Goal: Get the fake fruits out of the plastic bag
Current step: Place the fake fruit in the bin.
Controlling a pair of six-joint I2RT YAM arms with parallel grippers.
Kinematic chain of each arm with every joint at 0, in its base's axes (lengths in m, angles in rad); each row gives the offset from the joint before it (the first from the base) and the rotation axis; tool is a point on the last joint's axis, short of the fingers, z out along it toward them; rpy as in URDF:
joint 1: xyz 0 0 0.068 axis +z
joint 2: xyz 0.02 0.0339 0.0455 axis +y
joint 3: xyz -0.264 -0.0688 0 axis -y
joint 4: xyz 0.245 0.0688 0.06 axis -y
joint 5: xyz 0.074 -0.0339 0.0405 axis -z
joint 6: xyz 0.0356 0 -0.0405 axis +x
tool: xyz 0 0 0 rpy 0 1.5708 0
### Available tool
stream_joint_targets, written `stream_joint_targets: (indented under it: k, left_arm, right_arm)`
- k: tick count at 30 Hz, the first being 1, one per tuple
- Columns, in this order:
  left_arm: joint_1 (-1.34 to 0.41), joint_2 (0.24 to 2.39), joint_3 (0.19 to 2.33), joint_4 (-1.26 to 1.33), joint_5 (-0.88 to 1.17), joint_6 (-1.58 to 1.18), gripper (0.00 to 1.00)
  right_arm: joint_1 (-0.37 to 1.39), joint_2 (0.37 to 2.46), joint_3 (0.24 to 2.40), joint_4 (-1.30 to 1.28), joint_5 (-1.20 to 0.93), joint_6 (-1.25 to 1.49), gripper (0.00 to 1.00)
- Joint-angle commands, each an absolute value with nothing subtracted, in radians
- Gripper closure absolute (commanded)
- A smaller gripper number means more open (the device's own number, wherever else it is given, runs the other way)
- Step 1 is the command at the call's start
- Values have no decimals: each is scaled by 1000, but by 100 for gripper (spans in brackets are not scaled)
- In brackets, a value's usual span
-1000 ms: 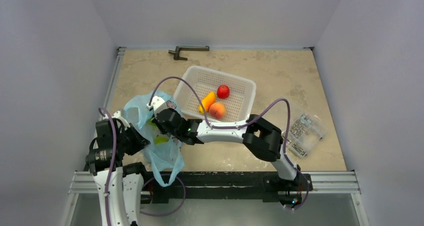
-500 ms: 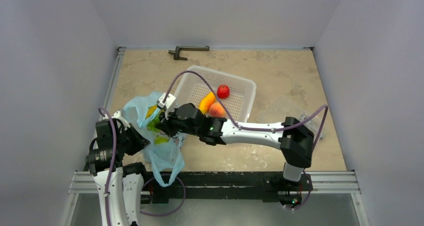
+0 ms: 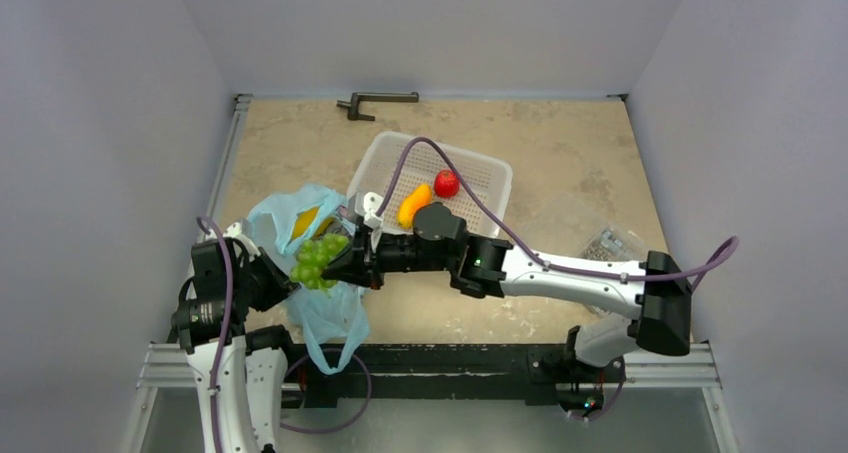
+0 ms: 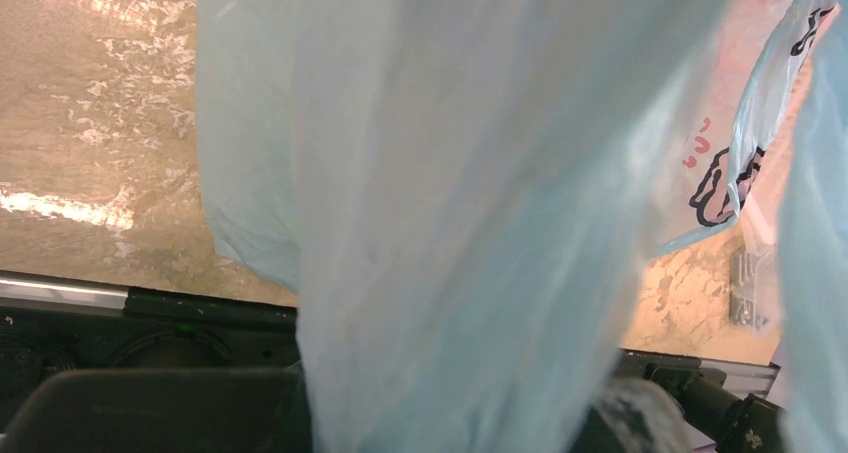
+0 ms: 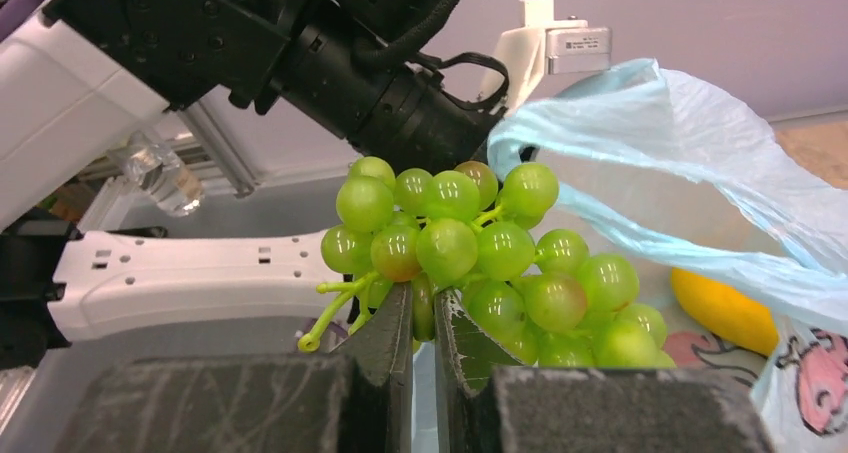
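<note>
The light blue plastic bag (image 3: 325,313) hangs at the table's near left, its mouth held up. My left gripper (image 3: 278,285) is shut on the bag's edge; in the left wrist view the bag (image 4: 450,223) fills the frame and hides the fingers. Over the bag's mouth my right gripper (image 3: 338,265) is shut on a green grape bunch (image 3: 318,261). In the right wrist view the gripper (image 5: 425,308) pinches one grape of the bunch (image 5: 470,248). A yellow fruit (image 5: 725,310) still lies inside the bag (image 5: 700,173), and it also shows from above (image 3: 305,220).
A white perforated basket (image 3: 478,163) behind the right arm holds an orange-yellow oblong fruit (image 3: 414,205) and a small red fruit (image 3: 447,183). A clear box of metal parts (image 3: 608,245) sits at the right. A dark handle (image 3: 377,101) lies by the back wall.
My right gripper has come up out of the bag with the grape bunch in it, and the right arm has stretched out lower and further right. The left arm has not moved.
</note>
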State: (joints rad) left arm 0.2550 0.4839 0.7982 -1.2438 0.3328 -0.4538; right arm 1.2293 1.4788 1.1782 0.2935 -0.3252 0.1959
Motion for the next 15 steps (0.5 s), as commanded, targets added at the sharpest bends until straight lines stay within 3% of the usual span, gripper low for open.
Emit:
stream_joint_targets:
  k: [1,9,15]
  left_arm:
    - [264,472,795,-1221,335,-465,100]
    - [264,469,793,-1209,357,-456,100]
    - [263,454,793,-1204,364,-454,100]
  right_arm:
    - [1225,1374,1110,251,-210,90,100]
    - [1167,1248,949,277,419,104,100]
    - [980,1300,975,104,557,255,100]
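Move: The grapes already hang in the right fingers. The bin they are meant for has its middle about 32 cm ahead of that hand, 15 cm to its right and 28 cm below; inside it the yellow fruit lies roughly 28 cm ahead and 11 cm right, the red fruit 32 cm ahead and 18 cm right. The bag's middle is some 15 cm ahead, 6 cm left and 23 cm down. From the left hand the bin is about 29 cm ahead, 24 cm right, 12 cm lower. Still pinching the grapes, the right hand carries them away from the bag towards the bin, setting off to the right and then sweeping forward as well, about 15 cm forward and 13 cm right while sinking some 5 cm. The wrist swings clockwise nearly 50 degrees, turning the fingers from left towards the bin, and the grip stays shut. The left hand stays in place, keeping its hold on the bag. ##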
